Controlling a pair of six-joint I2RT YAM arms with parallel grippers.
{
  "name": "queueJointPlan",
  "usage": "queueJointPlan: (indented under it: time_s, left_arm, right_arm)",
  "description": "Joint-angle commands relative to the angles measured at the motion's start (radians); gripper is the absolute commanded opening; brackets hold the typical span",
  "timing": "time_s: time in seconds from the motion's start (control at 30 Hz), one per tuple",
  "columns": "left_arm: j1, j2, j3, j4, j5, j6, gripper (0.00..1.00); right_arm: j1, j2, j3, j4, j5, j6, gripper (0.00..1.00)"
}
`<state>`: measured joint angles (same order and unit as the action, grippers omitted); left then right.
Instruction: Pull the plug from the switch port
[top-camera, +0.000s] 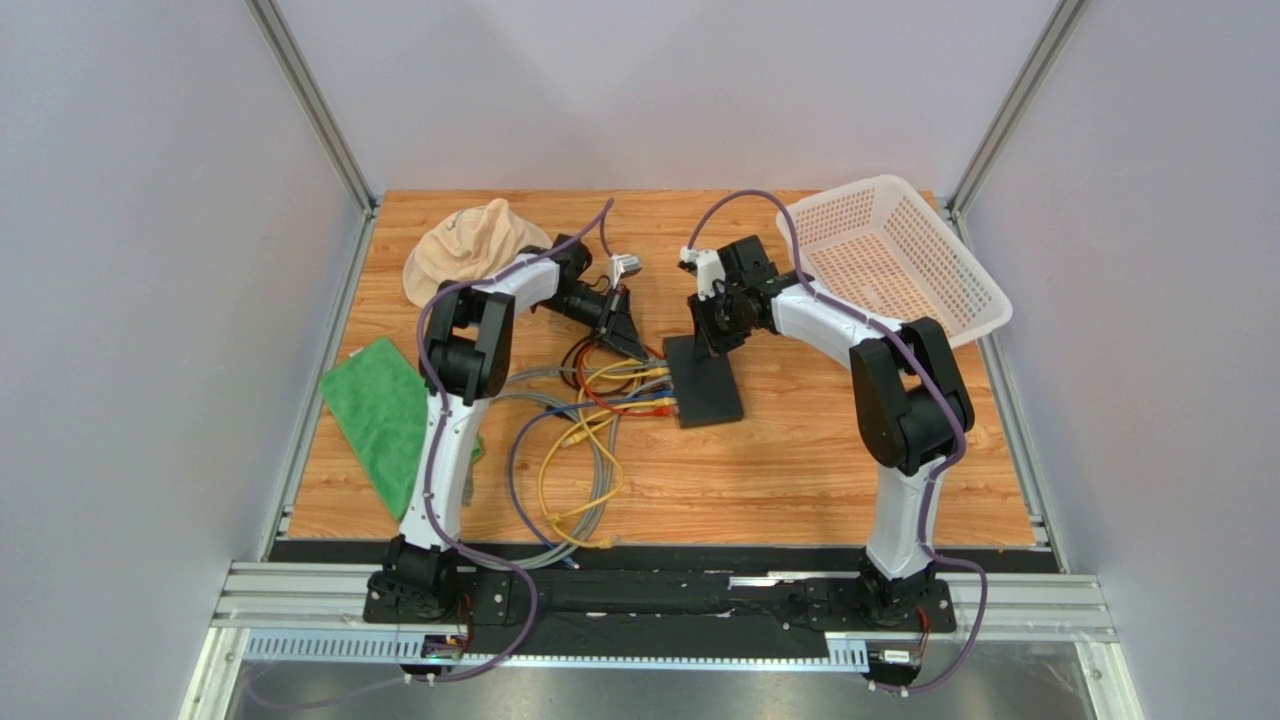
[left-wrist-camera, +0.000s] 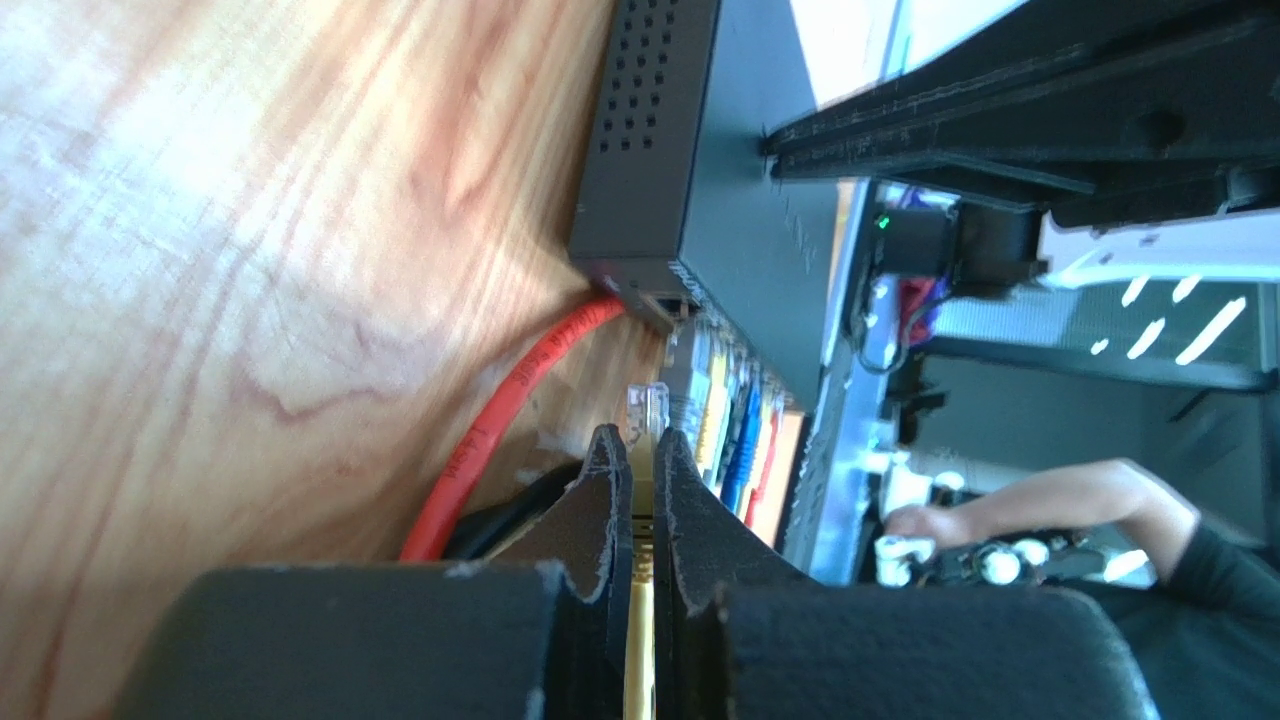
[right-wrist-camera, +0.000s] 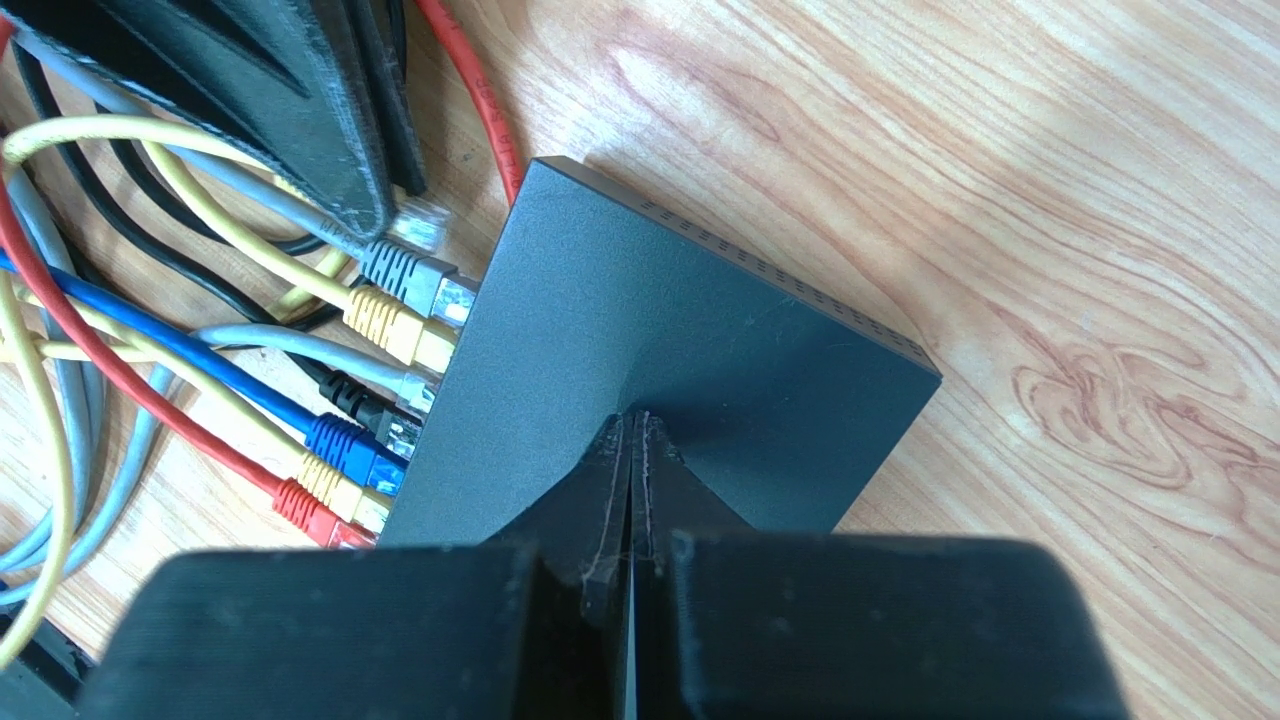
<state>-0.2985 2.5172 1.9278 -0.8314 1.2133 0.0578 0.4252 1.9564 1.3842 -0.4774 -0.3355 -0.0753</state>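
Observation:
The switch (top-camera: 706, 383) is a flat black box in the middle of the table, with several coloured cables plugged into its left side. My left gripper (left-wrist-camera: 633, 443) is shut on a yellow cable just behind its clear plug (left-wrist-camera: 646, 405). That plug sticks out past the fingertips and stands a little apart from the switch (left-wrist-camera: 706, 165), outside the ports. My right gripper (right-wrist-camera: 637, 426) is shut with nothing in it, its tips resting on the top face of the switch (right-wrist-camera: 676, 323). Grey, yellow, black, blue and red plugs (right-wrist-camera: 394, 323) sit in the ports.
Loose cables (top-camera: 586, 450) loop over the table left of the switch. A red cable (left-wrist-camera: 504, 420) runs beside the left fingers. A white basket (top-camera: 902, 255) stands at the back right, a beige hat (top-camera: 469, 248) at the back left, a green cloth (top-camera: 383, 420) on the left.

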Motion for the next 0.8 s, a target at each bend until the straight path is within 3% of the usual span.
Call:
queueJointPlan:
  time_s: [0.0,0.2,0.33,0.43,0.5,0.6,0.77]
  left_arm:
    - [0.007,-0.055,0.074,-0.216,-0.04,0.19,0.0]
    - [0.012,-0.259,0.031,-0.167,-0.012,0.203,0.0]
    - [0.059,-0.342,0.072,-0.244,-0.004,0.217,0.0]
    - [0.116,-0.36,0.111,-0.36,-0.119,0.314,0.0]
    - [0.148,-0.354,0.129,-0.403,-0.272,0.361,0.0]
    - [0.252,-0.341,0.149,-0.425,-0.458,0.413,0.0]
    - [0.318,-0.339,0.154,-0.384,-0.688,0.525,0.0]
  right_arm:
    - [0.004,0.05,-0.057,-0.067,0.085,-0.026,0.0]
    - [0.009,0.045,-0.062,-0.061,0.082,-0.03,0.0]
    - [0.011,0.036,-0.068,-0.056,0.082,-0.035,0.0]
    - [0.012,0.036,-0.068,-0.056,0.082,-0.034,0.0]
    - [0.012,0.038,-0.065,-0.056,0.084,-0.034,0.0]
    - [0.012,0.045,-0.056,-0.058,0.073,-0.032,0.0]
    - [0.012,0.065,-0.034,-0.064,0.062,-0.029,0.0]
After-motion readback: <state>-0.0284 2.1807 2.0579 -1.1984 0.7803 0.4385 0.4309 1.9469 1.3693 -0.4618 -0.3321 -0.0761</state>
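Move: About 26 cm to the left of the left hand and 18 cm farther out lies the hat, at much the same height. This hand already holds the freed yellow plug. The switch's middle is 9 cm to its right and 4 cm back, the black cable coil 8 cm left and 1 cm back, the red plug 3 cm right and 8 cm back. From the right hand, the switch's middle is some 4 cm straight back and 2 cm down. Keeping its pinch on the yellow plug, the left hand lifts away from the port row, nearly straight up to about 14 cm, then swings quickly left and somewhat forward towards the hat, some 17 cm left in all, sinking slightly at the end. Its fingers tip farther down, and the wrist rolls. The right hand stays with shut fingertips on the switch's top. ##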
